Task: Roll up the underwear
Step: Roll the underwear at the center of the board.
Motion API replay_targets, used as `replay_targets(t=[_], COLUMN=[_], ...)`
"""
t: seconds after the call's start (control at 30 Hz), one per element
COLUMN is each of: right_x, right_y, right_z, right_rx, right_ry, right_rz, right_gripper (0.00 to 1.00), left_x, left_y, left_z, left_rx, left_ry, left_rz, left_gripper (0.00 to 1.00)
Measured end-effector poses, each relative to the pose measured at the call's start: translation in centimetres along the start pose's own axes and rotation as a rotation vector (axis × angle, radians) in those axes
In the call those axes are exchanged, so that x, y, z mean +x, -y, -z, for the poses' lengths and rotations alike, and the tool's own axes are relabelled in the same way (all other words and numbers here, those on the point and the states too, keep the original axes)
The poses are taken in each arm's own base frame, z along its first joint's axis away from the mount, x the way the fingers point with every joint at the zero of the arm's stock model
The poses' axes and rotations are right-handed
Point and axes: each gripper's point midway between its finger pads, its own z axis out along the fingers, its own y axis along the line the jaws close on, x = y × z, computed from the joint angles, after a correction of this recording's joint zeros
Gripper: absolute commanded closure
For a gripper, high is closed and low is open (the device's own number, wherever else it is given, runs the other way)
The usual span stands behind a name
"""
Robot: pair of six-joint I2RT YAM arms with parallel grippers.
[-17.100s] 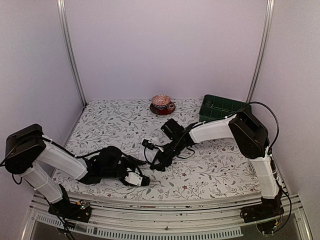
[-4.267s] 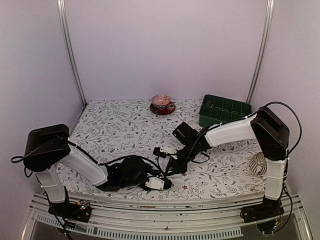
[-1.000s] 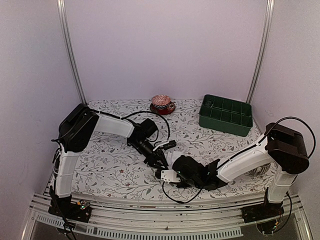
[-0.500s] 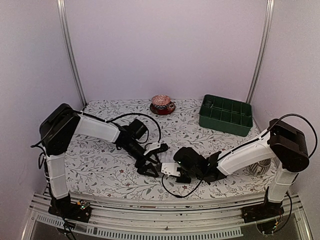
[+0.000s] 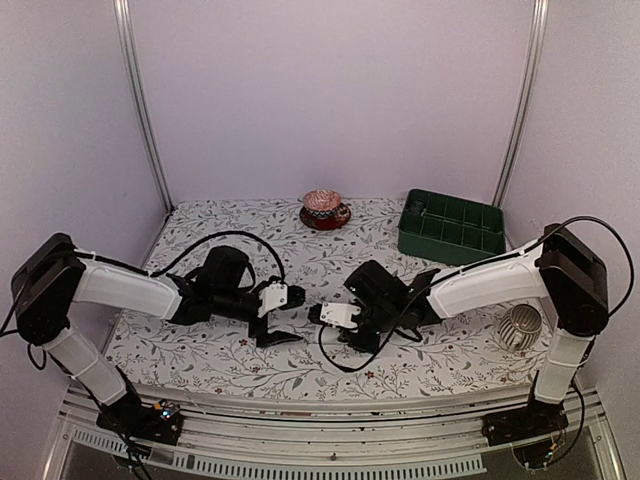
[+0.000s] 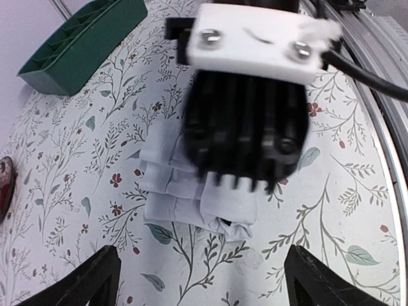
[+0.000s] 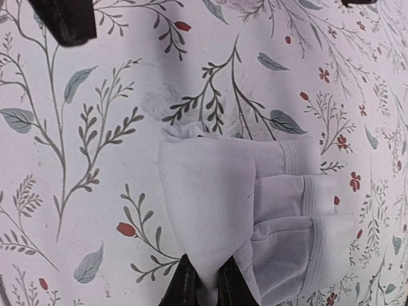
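The white underwear (image 7: 255, 204) lies folded into a thick bundle on the flowered table cloth (image 7: 95, 127). My right gripper (image 7: 203, 288) is shut on a pointed fold at its near edge. In the left wrist view the underwear (image 6: 185, 191) shows under the right gripper's black body and white camera mount (image 6: 255, 38). My left gripper (image 6: 204, 296) stands open a short way off, with its fingers (image 6: 89, 284) wide apart and nothing between them. From above, the left gripper (image 5: 290, 320) and right gripper (image 5: 330, 325) face each other mid-table, and the underwear is mostly hidden beneath them.
A green compartment tray (image 5: 450, 228) sits at the back right. A cup on a saucer (image 5: 322, 209) stands at the back centre. A white ribbed object (image 5: 518, 327) lies by the right arm's base. Black cables loop around both wrists.
My left gripper has opened and lifted off the underwear. The right gripper has moved to the right, still pinching the cloth.
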Motion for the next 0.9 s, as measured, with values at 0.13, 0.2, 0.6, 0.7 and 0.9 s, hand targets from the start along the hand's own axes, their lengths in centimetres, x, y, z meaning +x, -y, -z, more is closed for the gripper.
replay_targets(t=[0.13, 0.2, 0.6, 0.7, 0.9], right_x=[-1.1, -1.4, -3.2, -3.5, -3.4], right_y=[-0.5, -0.7, -2.1, -2.2, -2.2], right_z=[-0.3, -0.4, -1.5, -1.6, -1.7], right_rx=[-0.159, -0.238, -0.548, -0.593, -0.633], right_ry=[0.008, 0.010, 0.026, 0.033, 0.041], right_rz=[-0.082, -0.126, -0.311, -0.337, -0.364], right_gripper=[0.95, 0.96, 0.94, 0.94, 0.94], left_x=[0.2, 0.5, 0.6, 1.2, 2.7], left_y=[2.2, 3.8, 4.6, 4.9, 5.4], left_z=[-0.1, -0.5, -1.9, -2.6, -3.5], left_rx=[-0.050, -0.054, -0.166, -0.173, -0.183], left_ry=[0.003, -0.004, -0.043, -0.073, -0.132], left_rz=[-0.153, -0.226, -0.431, -0.460, -0.507], left_gripper=[0.15, 0.19, 0.23, 0.29, 0.43])
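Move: Just off the left hand's fingertips lies the underwear, a half-made roll with its loose layers spread forward: its middle is about 6 cm to that hand's right, 1 cm back and some 7 cm below. The right hand already pinches the roll; the bundle's middle lies roughly 3 cm to its left, 1 cm ahead and 2 cm lower. The green box is about 32 cm ahead and 26 cm right of the right hand. Bringing its open fingers over the roll's free left end, the left hand goes back about 4 cm, then sinks, some 5 cm down in all, turning flatter and more forward, with its fingers closing partway. The right hand keeps its pinch and carries the roll about 4 cm left and slightly back, tipping about 40 degrees so its fingertips swing towards the base. ##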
